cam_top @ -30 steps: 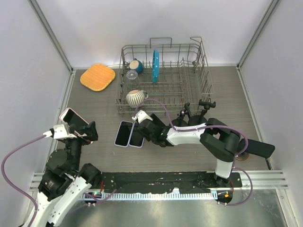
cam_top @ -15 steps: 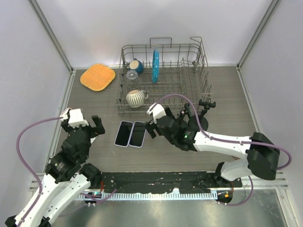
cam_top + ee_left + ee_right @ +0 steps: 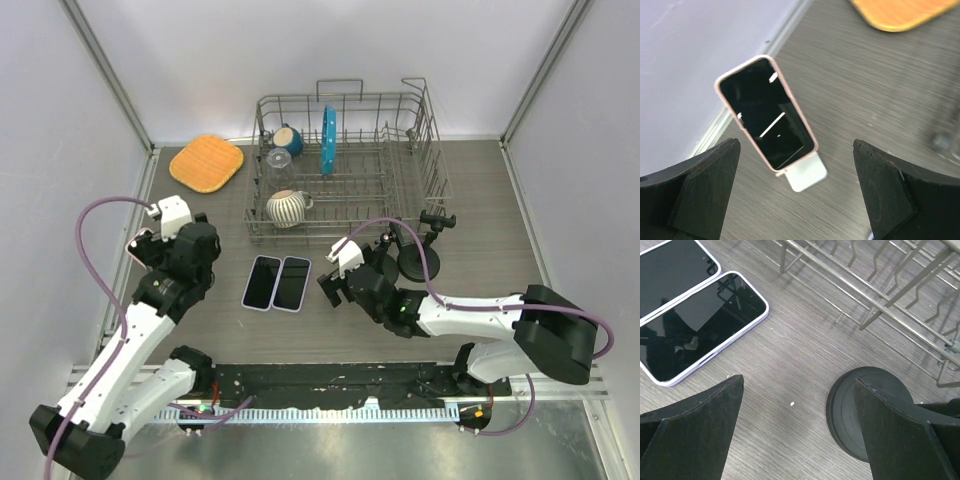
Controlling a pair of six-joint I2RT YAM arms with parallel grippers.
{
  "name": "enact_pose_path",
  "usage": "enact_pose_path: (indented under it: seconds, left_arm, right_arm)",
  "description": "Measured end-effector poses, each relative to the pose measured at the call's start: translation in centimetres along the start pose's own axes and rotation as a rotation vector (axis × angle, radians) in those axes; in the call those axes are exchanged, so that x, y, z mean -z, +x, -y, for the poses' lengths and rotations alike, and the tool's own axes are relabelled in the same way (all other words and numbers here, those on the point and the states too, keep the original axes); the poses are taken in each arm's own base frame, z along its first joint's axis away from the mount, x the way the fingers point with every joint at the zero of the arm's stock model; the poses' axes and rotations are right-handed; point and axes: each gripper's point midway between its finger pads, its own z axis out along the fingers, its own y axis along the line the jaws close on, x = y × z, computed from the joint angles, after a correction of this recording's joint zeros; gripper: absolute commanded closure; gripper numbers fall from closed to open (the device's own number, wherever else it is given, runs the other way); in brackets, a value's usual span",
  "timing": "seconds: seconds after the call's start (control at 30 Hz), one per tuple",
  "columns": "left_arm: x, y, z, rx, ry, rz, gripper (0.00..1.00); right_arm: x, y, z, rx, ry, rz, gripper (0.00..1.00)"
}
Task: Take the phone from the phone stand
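Observation:
A phone (image 3: pixel 765 112) in a pink case leans upright on a small white phone stand (image 3: pixel 802 175) near the left wall. My left gripper (image 3: pixel 800 200) hovers above it, open, with one finger on each side and nothing between them. From above, the left arm hides nearly all of this phone (image 3: pixel 136 246), and the left gripper (image 3: pixel 165 255) is right over it. My right gripper (image 3: pixel 338 283) is open and empty above bare table. It sits between two flat phones and a black stand base (image 3: pixel 870 410).
Two phones (image 3: pixel 262 283) (image 3: pixel 291 284) lie flat side by side mid-table. A black clamp stand (image 3: pixel 412 262) stands right of my right gripper. A wire dish rack (image 3: pixel 345 165) with cups and a blue plate fills the back. An orange pad (image 3: pixel 207 162) lies back left.
The left arm moved down until its gripper came over the pink-cased phone. The right gripper opened wider and drew back to the right, away from the two flat phones.

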Motion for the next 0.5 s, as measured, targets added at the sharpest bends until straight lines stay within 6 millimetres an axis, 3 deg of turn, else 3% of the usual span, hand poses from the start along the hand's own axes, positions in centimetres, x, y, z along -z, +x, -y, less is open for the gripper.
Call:
enact_pose_path:
  seconds: [0.23,0.5]
  left_arm:
    - [-3.2,0.0,-5.1,0.105,-0.248,-0.059,0.0]
    - [-5.9,-0.2,-6.8,0.205,-0.356,-0.08,0.0]
  right_arm:
    - [0.0,-0.1,1.4,-0.018,0.079,0.045,0.06]
    - [0.0,-0.5,2.1,-0.017,0.118,0.063,0.07]
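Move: The phone on its stand lies about 9 cm to the left of the open left hand, 5 cm ahead and some 9 cm below it. The white stand foot is roughly 3 cm left, 2 cm back and 21 cm down; the nearer laid-down phone is about 18 cm to the hand's right and nearly level fore and aft, the orange board some 33 cm ahead and 3 cm left. From the right hand, the phone on the stand is about 53 cm left, 5 cm forward and 3 cm higher. Leftward, quickly at first and then easing, the left hand sweeps about 9 cm at nearly constant height towards the phone on its stand, edging a little forward late on. It swings counter-clockwise some 25 degrees, bringing the phone's long side upright between the wide-open fingers. The right hand, empty and open, drifts about 2 cm to the right and forward, away from the laid-down phones. ##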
